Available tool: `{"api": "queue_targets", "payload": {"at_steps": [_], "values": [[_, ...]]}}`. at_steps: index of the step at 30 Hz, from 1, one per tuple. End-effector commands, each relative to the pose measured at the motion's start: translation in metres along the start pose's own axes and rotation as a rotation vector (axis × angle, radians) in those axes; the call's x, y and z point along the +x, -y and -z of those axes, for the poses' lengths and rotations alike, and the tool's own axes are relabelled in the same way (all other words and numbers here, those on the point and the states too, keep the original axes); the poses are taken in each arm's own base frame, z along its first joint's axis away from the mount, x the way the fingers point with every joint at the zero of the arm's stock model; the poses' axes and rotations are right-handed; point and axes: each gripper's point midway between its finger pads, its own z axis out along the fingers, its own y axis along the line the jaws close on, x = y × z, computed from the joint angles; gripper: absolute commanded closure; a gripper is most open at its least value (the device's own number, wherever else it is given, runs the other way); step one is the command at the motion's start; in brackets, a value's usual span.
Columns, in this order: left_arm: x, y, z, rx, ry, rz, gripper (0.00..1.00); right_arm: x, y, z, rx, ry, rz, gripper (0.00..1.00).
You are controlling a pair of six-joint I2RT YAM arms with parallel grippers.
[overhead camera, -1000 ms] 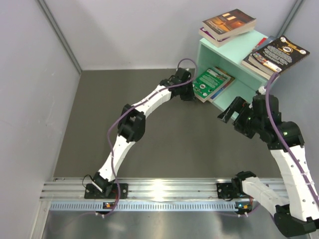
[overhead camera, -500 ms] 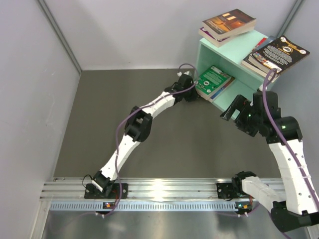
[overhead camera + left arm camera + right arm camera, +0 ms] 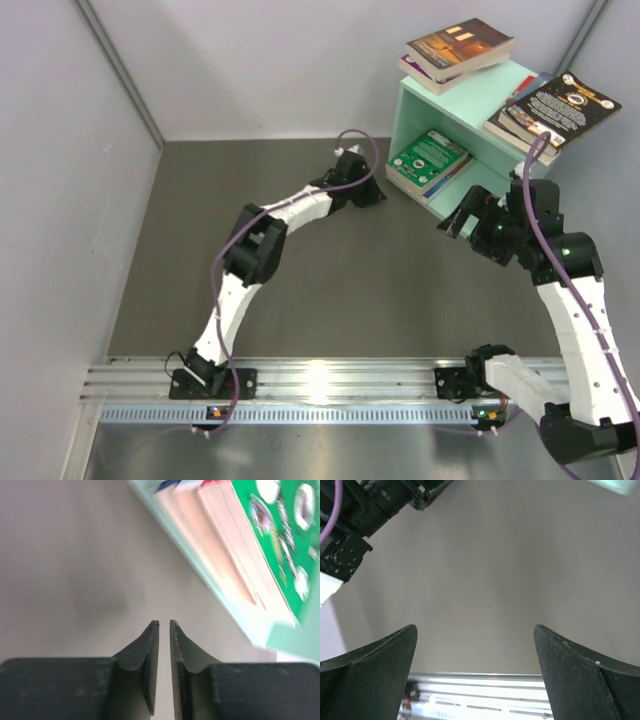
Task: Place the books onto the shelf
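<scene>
The mint-green shelf (image 3: 495, 88) stands at the back right with its open face toward the arms. A green book (image 3: 430, 160) lies on top of a small stack inside it, about flush with the front edge. In the left wrist view the green book (image 3: 272, 535) and the shelf edge (image 3: 292, 640) are at the upper right. My left gripper (image 3: 375, 192) (image 3: 164, 623) sits just left of the shelf, its jaws parted by a narrow gap with nothing between them. My right gripper (image 3: 462, 215) (image 3: 475, 630) hovers wide open and empty before the shelf's right side.
On the shelf's top lie a brown book (image 3: 460, 45) over another one, and a black book (image 3: 555, 105) overhanging the right edge. Grey walls close in left and behind. The aluminium rail (image 3: 330, 385) runs along the near edge. The left arm (image 3: 370, 505) shows in the right wrist view.
The green book went deeper into the shelf and stays there. My left gripper has drawn back to the left and its jaws have parted slightly. The right gripper shifted slightly.
</scene>
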Motion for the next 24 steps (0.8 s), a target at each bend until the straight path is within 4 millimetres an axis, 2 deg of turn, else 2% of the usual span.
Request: {"api": "queue_targets", "payload": {"at_steps": [1,2,3,4,5,6,7,8,9,10,11,12,13,15,16,18,19,20,21,22,23,24], "values": [[-0.083,0.066,0.096,0.155,0.196,-0.06,0.79,-0.014,-0.046,-0.006,-0.246,0.015,0.084,0.0],[-0.099,0.08,0.127,0.181,0.238,-0.064,0.69,-0.014,-0.054,-0.01,-0.281,-0.004,0.093,0.0],[-0.103,0.053,0.136,0.137,0.234,-0.038,0.62,-0.02,-0.067,-0.008,-0.337,0.015,0.109,0.0],[-0.116,0.065,0.164,0.168,0.26,-0.047,0.46,-0.018,-0.076,-0.009,-0.385,-0.007,0.123,0.0],[-0.125,0.054,0.179,0.16,0.261,-0.043,0.28,-0.019,-0.085,-0.008,-0.419,-0.001,0.156,0.0],[-0.119,0.043,0.188,0.146,0.239,-0.066,0.23,-0.024,-0.094,-0.003,-0.451,0.018,0.18,0.0],[-0.122,0.047,0.213,0.129,0.243,-0.084,0.19,-0.028,-0.102,-0.001,-0.485,0.036,0.204,0.0],[-0.121,0.042,0.224,0.101,0.244,-0.101,0.18,-0.031,-0.107,0.001,-0.503,0.05,0.227,0.0],[-0.107,0.02,0.232,0.03,0.207,-0.131,0.13,-0.031,-0.118,0.009,-0.532,0.068,0.275,0.0],[-0.114,0.024,0.256,0.001,0.259,-0.159,0.11,-0.034,-0.122,0.008,-0.517,0.085,0.306,0.0],[-0.11,0.019,0.268,-0.031,0.263,-0.173,0.09,-0.033,-0.13,0.012,-0.537,0.093,0.341,0.0],[-0.1,0.004,0.275,-0.083,0.252,-0.189,0.07,-0.029,-0.144,0.022,-0.584,0.103,0.394,0.0],[-0.1,0.005,0.302,-0.114,0.285,-0.201,0.05,-0.03,-0.15,0.025,-0.6,0.109,0.411,0.0],[-0.09,-0.018,0.323,-0.209,0.299,-0.191,0.05,-0.036,-0.159,0.036,-0.63,0.141,0.424,0.0],[-0.096,-0.024,0.352,-0.277,0.369,-0.184,0.05,-0.04,-0.16,0.041,-0.628,0.163,0.419,0.0],[-0.091,-0.046,0.374,-0.362,0.408,-0.196,0.05,-0.049,-0.168,0.053,-0.661,0.214,0.422,0.0],[-0.094,-0.043,0.399,-0.378,0.471,-0.208,0.05,-0.052,-0.171,0.063,-0.69,0.242,0.429,0.0],[-0.094,-0.055,0.422,-0.441,0.538,-0.218,0.04,-0.058,-0.173,0.07,-0.705,0.287,0.432,0.0],[-0.093,-0.07,0.424,-0.506,0.549,-0.216,0.02,-0.057,-0.174,0.069,-0.707,0.285,0.423,0.0],[-0.094,-0.069,0.447,-0.517,0.612,-0.219,0.02,-0.063,-0.17,0.071,-0.685,0.315,0.397,0.0],[-0.099,-0.072,0.46,-0.544,0.68,-0.218,0.02,-0.063,-0.17,0.071,-0.684,0.316,0.374,0.0],[-0.088,-0.092,0.46,-0.592,0.671,-0.268,0.03,-0.062,-0.169,0.067,-0.691,0.328,0.374,0.0]]}}
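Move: The green book tops the stack on the shelf floor, about 11 cm ahead of the left hand, 12 cm to its right and roughly level with it. The shelf's middle is about 7 cm ahead, 22 cm right and 10 cm above that hand; the brown book on its roof is about 20 cm ahead, 13 cm right and 33 cm up. From the right hand the green book is some 38 cm ahead, 6 cm left and 20 cm below. The green book and its stack are left behind as the empty left hand sweeps away from the shelf, first left and up, then left and back, about 33 cm leftward in all, nearly shut fingers spreading wide as they turn counter-clockwise and tip up. The open right hand rises about 13 cm and goes 10 cm left, tipping its fingers up and swinging some 30 degrees counter-clockwise. ##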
